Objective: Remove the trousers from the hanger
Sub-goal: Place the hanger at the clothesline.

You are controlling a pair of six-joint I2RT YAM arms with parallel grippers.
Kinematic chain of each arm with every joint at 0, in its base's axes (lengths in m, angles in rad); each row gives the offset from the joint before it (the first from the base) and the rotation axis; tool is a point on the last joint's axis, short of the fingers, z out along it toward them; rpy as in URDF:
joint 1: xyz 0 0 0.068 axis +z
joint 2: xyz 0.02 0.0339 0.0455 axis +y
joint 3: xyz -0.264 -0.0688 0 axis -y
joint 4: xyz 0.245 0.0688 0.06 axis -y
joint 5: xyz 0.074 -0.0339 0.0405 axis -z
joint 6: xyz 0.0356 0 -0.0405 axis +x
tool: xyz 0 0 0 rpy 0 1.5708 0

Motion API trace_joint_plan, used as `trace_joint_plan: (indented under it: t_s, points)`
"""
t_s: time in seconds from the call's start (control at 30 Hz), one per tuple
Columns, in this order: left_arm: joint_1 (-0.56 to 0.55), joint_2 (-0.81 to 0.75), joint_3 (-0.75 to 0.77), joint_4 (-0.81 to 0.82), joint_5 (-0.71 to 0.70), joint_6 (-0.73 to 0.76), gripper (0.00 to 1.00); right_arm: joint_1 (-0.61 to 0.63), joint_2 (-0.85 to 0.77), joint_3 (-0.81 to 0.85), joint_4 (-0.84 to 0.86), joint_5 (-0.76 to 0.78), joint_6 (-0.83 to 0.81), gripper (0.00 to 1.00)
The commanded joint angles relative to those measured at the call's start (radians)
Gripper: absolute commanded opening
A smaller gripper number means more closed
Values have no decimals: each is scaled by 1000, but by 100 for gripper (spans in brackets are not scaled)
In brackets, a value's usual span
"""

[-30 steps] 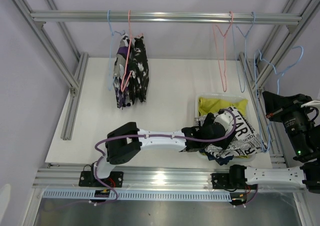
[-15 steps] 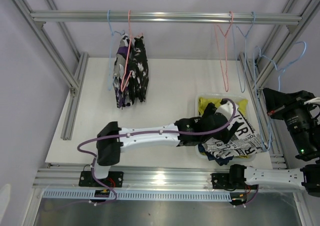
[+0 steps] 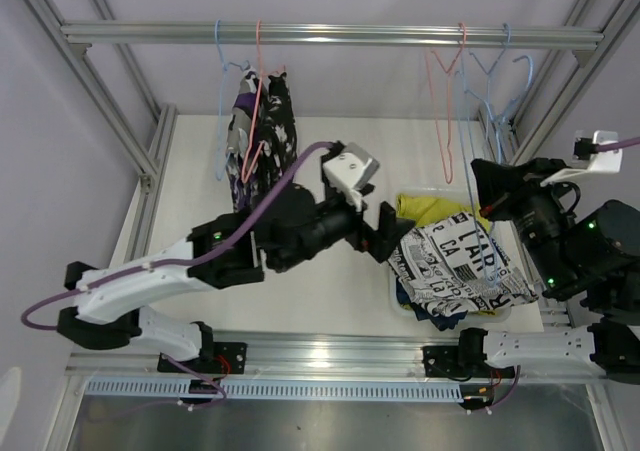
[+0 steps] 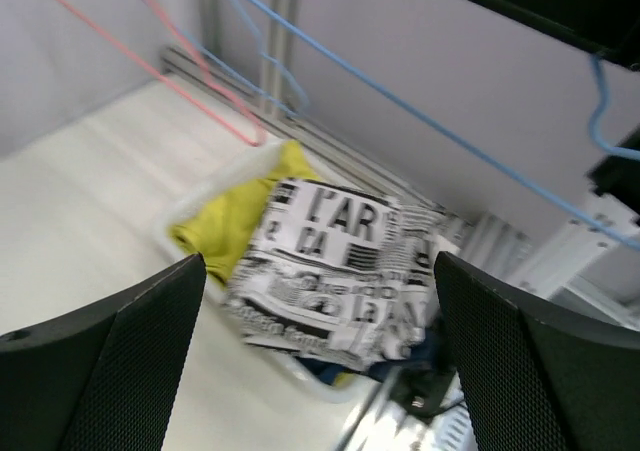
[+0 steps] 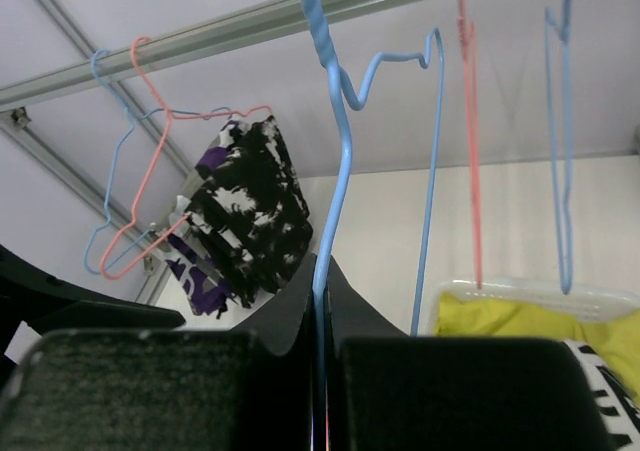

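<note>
Patterned black, white and purple trousers (image 3: 264, 143) hang on pink and blue hangers at the left of the rail (image 3: 330, 35); the right wrist view shows them too (image 5: 250, 209). In the white bin (image 3: 393, 283) lie yellow-green trousers (image 3: 428, 211), black-and-white print trousers (image 3: 462, 261) and a navy pair (image 3: 436, 317). My left gripper (image 3: 392, 233) hovers open left of the bin, nothing between its fingers (image 4: 110, 361). My right gripper (image 3: 487, 183) is raised over the bin's right side, shut on a bare blue wire hanger (image 5: 345, 141).
Bare pink (image 3: 446, 101) and blue (image 3: 478, 121) hangers hang from the right part of the rail above the bin. Aluminium frame posts (image 3: 150, 171) flank the white table (image 3: 340, 161) on both sides. The right arm's body (image 3: 590, 251) fills the right edge.
My left arm has lifted out of the bin and drawn back left, leaving the print trousers there. My right arm has swung up and left with the blue hanger.
</note>
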Motion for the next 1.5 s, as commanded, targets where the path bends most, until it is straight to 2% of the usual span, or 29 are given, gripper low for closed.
trace_joint_plan:
  t_s: [0.0, 0.03, 0.13, 0.17, 0.23, 0.27, 0.33, 0.37, 0.43, 0.6, 0.73, 1.0, 1.47]
  points:
    - [2, -122, -119, 49, -143, 126, 100, -3, 59, 45, 82, -57, -58, 0]
    - [7, -148, -198, 74, -184, 149, 100, -3, 94, 56, 90, -60, -63, 0]
    - [50, -234, -280, 116, -213, 182, 99, -8, 190, 91, 67, -47, -66, 0]
    - [77, -253, -316, 122, -264, 196, 99, -17, 214, 107, 64, -42, -66, 0]
    - [111, -296, -372, 146, -309, 208, 99, -76, 266, 105, 56, -72, -37, 0]
    - [152, -311, -427, 146, -319, 200, 99, -118, 280, 99, 47, -111, -11, 0]
    - [205, -349, -495, 166, -324, 202, 99, -265, 301, 64, 44, -340, 76, 0]
    - [216, -360, -495, 171, -324, 209, 99, -312, 304, 64, 57, -341, 95, 0]
    - [236, -372, -509, 171, -323, 226, 99, -417, 309, 12, 105, -477, 124, 0]
    - [318, -434, -517, 178, -283, 248, 100, -498, 384, 22, 159, -588, 124, 0]
    - [377, -514, -661, 234, -199, 187, 99, -551, 456, 119, 162, -645, 98, 0]
    - [429, -524, -693, 217, -234, 176, 99, -702, 571, 220, 159, -812, 116, 0]
    - [461, -543, -693, 211, -172, 153, 99, -827, 697, 231, 193, -933, 135, 0]
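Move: The right hand holds the blue hanger. Its free stretch of the clothesline lies about 25 cm ahead, 12 cm to the left and a couple of centimetres above it. Along the line, the empty pink hanger hangs some 25 cm straight ahead, and an empty blue one 25 cm ahead and 8 cm to the right. The basket is 2 cm ahead, 5 cm right and 47 cm below. The open left hand has the black-and-white trousers about 27 cm ahead, 18 cm left and 12 cm lower. First leftward, then mostly forward and down, the right hand carries the pinched blue hanger some 23 cm out to the clothesline, to the left of the empty pink one, its fingers tipping down about 15 degrees. The empty left hand swings left some 20 cm, then also forward and down, away from the basket towards the hanging trousers, turning roughly 35 degrees counter-clockwise and staying wide open. ##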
